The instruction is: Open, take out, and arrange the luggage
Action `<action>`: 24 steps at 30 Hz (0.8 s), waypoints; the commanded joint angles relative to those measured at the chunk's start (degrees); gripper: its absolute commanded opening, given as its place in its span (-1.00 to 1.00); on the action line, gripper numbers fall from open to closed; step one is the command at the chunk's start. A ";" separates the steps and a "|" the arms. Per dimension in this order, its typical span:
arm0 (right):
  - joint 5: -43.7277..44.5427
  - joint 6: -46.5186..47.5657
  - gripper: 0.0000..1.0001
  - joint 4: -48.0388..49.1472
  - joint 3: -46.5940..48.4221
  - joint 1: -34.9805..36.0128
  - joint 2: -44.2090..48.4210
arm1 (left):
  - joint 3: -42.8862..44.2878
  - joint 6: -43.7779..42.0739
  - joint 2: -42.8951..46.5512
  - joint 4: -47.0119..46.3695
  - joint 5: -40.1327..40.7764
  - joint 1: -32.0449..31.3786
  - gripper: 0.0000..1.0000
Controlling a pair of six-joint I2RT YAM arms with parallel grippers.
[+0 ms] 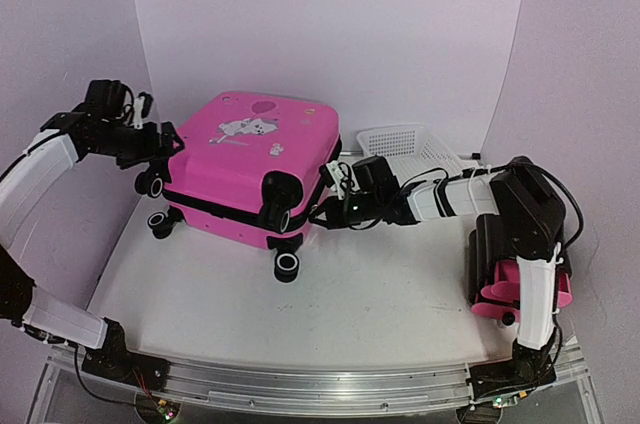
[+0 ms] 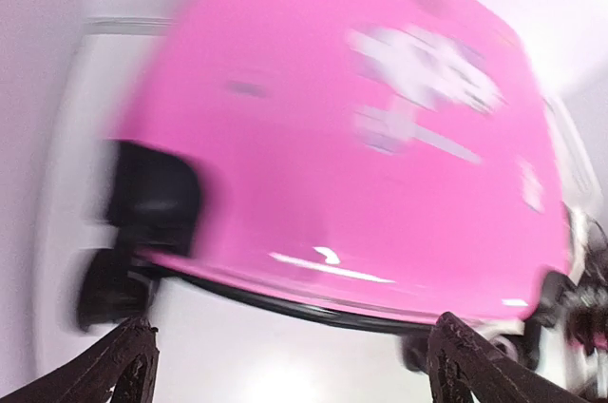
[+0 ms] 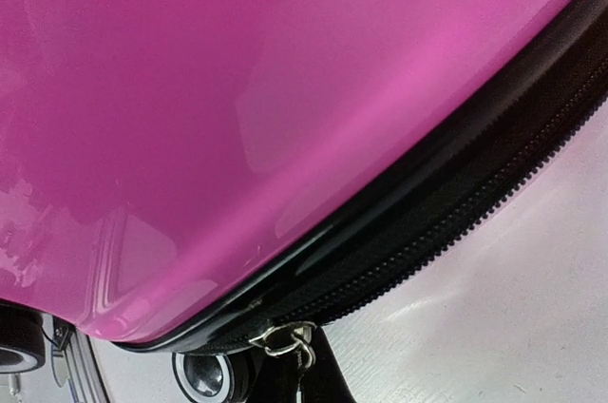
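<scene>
The luggage [image 1: 250,159], a hot-pink hard-shell suitcase, lies flat on the table with its stickered lid up and its wheels toward me. My left gripper [image 1: 168,144] hovers at its left end, beside a wheel [image 1: 152,184]. In the left wrist view that gripper [image 2: 294,370] is open wide, with the blurred pink shell [image 2: 332,137] beyond the fingertips [image 2: 128,360] and nothing between them. My right gripper [image 1: 325,196] is at the near right corner. In the right wrist view it [image 3: 299,379] is shut on the metal zipper pull [image 3: 285,338], under the black zipper band [image 3: 456,194].
A white mesh basket [image 1: 405,139] stands behind the right forearm at the back right. A small black cabinet with pink drawers [image 1: 510,274] sits by the right arm's base. A white backdrop closes the back and sides. One suitcase wheel [image 3: 204,376] is close beside the right fingers.
</scene>
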State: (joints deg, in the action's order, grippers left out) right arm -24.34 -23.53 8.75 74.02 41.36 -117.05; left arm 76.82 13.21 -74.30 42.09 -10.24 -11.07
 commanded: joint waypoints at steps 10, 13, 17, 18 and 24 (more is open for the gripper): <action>-8.63 2.61 -1.00 1.97 13.60 -5.30 -5.60 | 8.29 -6.68 -16.23 1.35 -3.56 14.04 0.96; -9.50 2.97 -1.00 1.35 16.13 -5.66 -7.54 | 7.10 -6.60 -17.12 1.16 -10.05 13.97 0.84; -10.03 3.94 -1.00 -0.54 21.21 -6.23 -11.02 | 1.86 -4.05 -15.36 0.54 -15.46 13.97 0.44; -10.20 4.41 -1.00 -1.79 23.07 -6.30 -11.87 | 0.21 -3.22 -14.29 0.54 -16.05 13.97 0.34; -11.98 10.34 -1.00 -12.17 33.32 -6.52 -16.48 | -9.38 2.64 -3.77 -0.27 -20.05 11.46 -0.05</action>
State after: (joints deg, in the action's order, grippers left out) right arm -38.48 -17.76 -7.62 98.37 34.59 -130.89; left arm 71.20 9.89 -87.39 41.41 -22.68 3.42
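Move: The left hand, open and empty, has the suitcase's upper left wheel roughly 12 cm below, 5 cm to its left and 2 cm ahead; the lower left wheel sits some 24 cm down, 2 cm ahead, 1 cm left. The upper right wheel is about 23 cm right, 8 cm back, 12 cm below. The right hand already grips the zip pull; the suitcase's far right corner lies about 14 cm ahead, 4 cm right, at its height. Leftwards first, nearly 10 cm, then down about 11 cm and a little forward, the left hand comes over the upper left wheel, tipping further down by some 15 degrees; near the bottom it eases back and right while its fingers close to half open around the wheel. Meanwhile the right hand keeps its pinch on the zip pull and draws it forward about 6 cm beside the suitcase's right side. ##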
